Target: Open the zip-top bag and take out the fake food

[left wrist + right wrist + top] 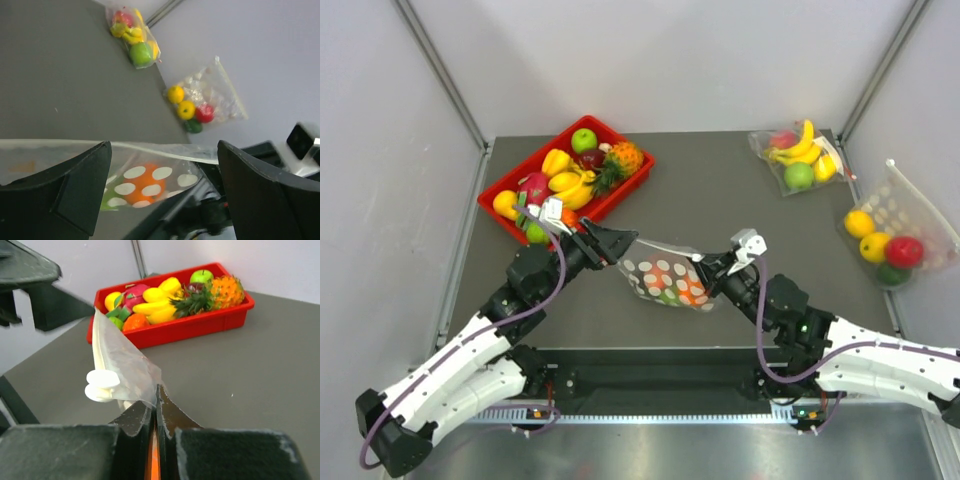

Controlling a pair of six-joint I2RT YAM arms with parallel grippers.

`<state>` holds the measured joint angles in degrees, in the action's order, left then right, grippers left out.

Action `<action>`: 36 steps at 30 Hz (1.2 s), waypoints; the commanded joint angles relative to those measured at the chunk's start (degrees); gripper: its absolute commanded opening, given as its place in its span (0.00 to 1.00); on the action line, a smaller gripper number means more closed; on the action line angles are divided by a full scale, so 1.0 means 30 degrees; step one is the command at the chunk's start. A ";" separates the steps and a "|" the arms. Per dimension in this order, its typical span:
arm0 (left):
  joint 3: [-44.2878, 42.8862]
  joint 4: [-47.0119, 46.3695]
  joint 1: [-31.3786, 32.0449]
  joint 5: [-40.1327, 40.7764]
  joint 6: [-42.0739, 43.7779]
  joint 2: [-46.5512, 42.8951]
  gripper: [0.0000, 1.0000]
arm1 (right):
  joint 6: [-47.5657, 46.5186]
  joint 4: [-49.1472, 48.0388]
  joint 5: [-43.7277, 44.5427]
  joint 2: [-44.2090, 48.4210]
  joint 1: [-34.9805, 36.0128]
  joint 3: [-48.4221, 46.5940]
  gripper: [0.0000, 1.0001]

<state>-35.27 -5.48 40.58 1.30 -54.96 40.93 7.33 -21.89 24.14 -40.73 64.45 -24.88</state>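
Observation:
The zip-top bag [663, 277], clear with pale dots, hangs between my two grippers over the middle of the table. Through its film I see the fake food: an orange fruit [145, 186] and a green one [107, 201]. My left gripper [625, 242] is at the bag's left end, open, its fingers [75, 185] wide apart with the bag's top edge [165, 150] running across the gap. My right gripper [157, 390] is shut on the clear film at the bag's right end, just beside the white zip slider [101, 385].
A red tray [632, 186] of plastic fruit stands at the back left. A clear banana-and-apple bag [798, 156] lies at the back right. A bigger dotted bag [897, 232] of yellow and red fruit lies at the right edge.

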 commanded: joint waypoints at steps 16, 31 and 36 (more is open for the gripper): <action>-0.5413 0.0712 0.3021 -0.7819 2.2478 0.3056 0.85 | 0.4469 1.4119 -0.1336 -0.1569 -0.0474 -0.7964 0.00; -0.6937 0.1153 0.7568 -0.2490 2.6901 0.6455 0.66 | 0.4060 1.3333 -0.7781 -0.3006 -0.3435 -0.8083 0.00; -0.6293 -0.0106 0.7568 -0.1606 2.7255 0.6485 0.59 | 0.4118 1.3127 -0.8808 -0.2655 -0.3435 -0.7878 0.00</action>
<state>-53.93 -0.23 62.98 -6.44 24.32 60.55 19.66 20.08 1.58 -49.98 54.35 -47.57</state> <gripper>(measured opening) 0.610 0.007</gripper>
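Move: The white zip slider sits beside the right fingertips, some 16 cm to the left hand's right, 4 cm nearer the base and 3 cm lower. The bag's free top corner is just off the open left fingers, about 3 cm right and 1 cm forward; the fake food hangs 11 cm right, 5 cm back and 10 cm below. From the right hand, already pinching the zip edge, the slider is level fore-and-aft, 3 cm left and 1 cm up. Rightward and somewhat back, the left hand swings about 12 cm away from the bag's free corner towards the slider, rising first and then sinking again, rolling clockwise along its fingers by some 80 degrees so they point right, while its wide-open fingers partly close. The right hand keeps its pinch on the bag, tips down some 25 degrees and eases a few centimetres down and back. ##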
